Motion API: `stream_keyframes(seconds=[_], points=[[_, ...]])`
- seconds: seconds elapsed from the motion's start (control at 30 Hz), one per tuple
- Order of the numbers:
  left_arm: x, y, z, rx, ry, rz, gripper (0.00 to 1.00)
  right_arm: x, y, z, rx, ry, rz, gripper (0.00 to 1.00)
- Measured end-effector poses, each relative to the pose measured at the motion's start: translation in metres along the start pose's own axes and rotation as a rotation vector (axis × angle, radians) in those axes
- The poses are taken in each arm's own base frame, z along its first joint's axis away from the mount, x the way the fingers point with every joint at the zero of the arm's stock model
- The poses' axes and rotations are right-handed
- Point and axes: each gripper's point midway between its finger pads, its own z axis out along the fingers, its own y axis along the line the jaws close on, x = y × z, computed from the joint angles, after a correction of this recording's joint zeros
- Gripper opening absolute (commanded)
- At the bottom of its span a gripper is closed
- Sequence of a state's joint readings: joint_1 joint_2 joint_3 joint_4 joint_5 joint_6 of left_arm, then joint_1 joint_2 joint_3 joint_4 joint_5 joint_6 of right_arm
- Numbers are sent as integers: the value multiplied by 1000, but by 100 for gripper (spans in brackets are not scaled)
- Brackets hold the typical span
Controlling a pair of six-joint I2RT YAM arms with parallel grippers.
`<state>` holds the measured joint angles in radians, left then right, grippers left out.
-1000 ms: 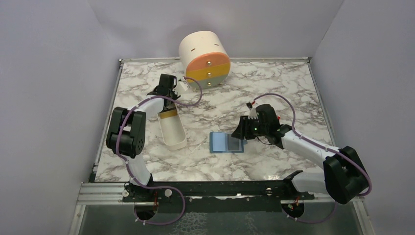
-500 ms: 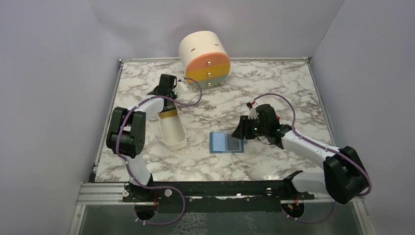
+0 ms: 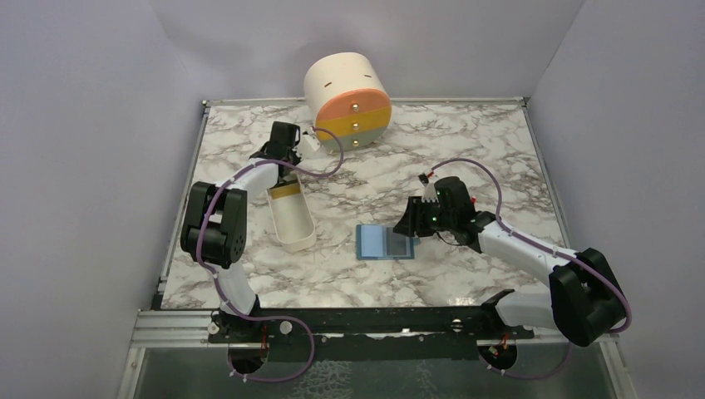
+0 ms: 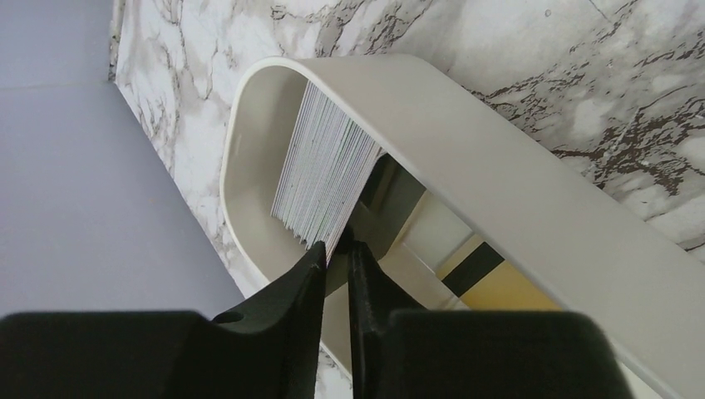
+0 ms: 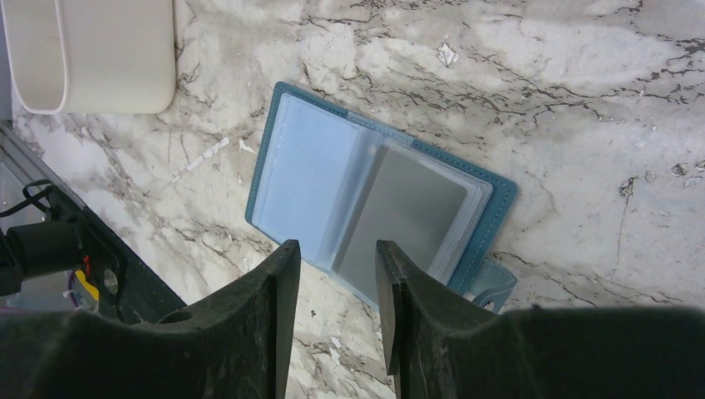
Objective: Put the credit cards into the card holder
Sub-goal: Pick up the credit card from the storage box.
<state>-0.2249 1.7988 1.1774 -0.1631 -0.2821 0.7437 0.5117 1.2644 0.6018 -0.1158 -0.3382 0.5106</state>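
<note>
The credit cards stand on edge as a tight stack (image 4: 324, 170) at the far end of a long white tray (image 4: 499, 174), and a gold card with a dark stripe (image 4: 499, 291) lies in the tray beside them. My left gripper (image 4: 337, 247) reaches into that tray (image 3: 293, 224) with only a narrow gap between its jaws, the tips at the stack's near corner. The blue card holder (image 3: 385, 242) lies open on the marble. A grey card (image 5: 407, 216) sits in one of its clear sleeves. My right gripper (image 5: 337, 249) hovers open over the holder's (image 5: 299, 166) back right corner, holding nothing.
A cream cylinder with orange, yellow and grey drawers (image 3: 347, 100) lies at the back of the table. Purple walls close in the left, right and back sides. The white tray lies lengthwise between the left arm and the holder.
The left gripper's jaws have narrowed at the card stack and the wrist has shifted slightly toward the back. The right arm and the holder have not moved.
</note>
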Motion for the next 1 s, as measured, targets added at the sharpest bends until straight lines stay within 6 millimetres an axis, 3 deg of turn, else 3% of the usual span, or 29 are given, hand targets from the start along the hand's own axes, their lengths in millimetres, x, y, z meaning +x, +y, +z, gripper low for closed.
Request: stream_keyframes(seconds=[0.07, 0.43, 0.77, 1.0], points=[[1, 0, 0, 5, 5, 2, 0, 0, 0, 0, 0, 0, 0, 39], [4, -5, -7, 38, 24, -18, 0, 0, 0, 0, -1, 1, 1, 39], [-12, 2, -47, 67, -44, -154, 0, -2, 4, -4, -11, -7, 3, 39], [-34, 2, -82, 116, -157, -361, 0, -2, 6, -11, -4, -9, 3, 39]])
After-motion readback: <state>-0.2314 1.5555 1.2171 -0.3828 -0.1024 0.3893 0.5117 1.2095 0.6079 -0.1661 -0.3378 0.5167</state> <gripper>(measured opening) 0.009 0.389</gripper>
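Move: The left fingers straddle the left end of the front credit card in the storage box; its middle lies about 3 cm to their right, level fore and aft, and 1 cm below. The rest of the upright stack is centred some 3 cm ahead and 3 cm right, a loose yellow card lies about 5 cm back, 2 cm right and 4 cm down. From the right hand, the credit card is about 17 cm ahead and 29 cm left. The left fingers shut on the end of the front credit card, pinching it while easing about 1 cm back. Keeping that pinch, the hand then draws the card up and out of the storage box, rising about 7 cm while carrying on back and to the right, and rolls some 25 degrees, its left side dipping. ##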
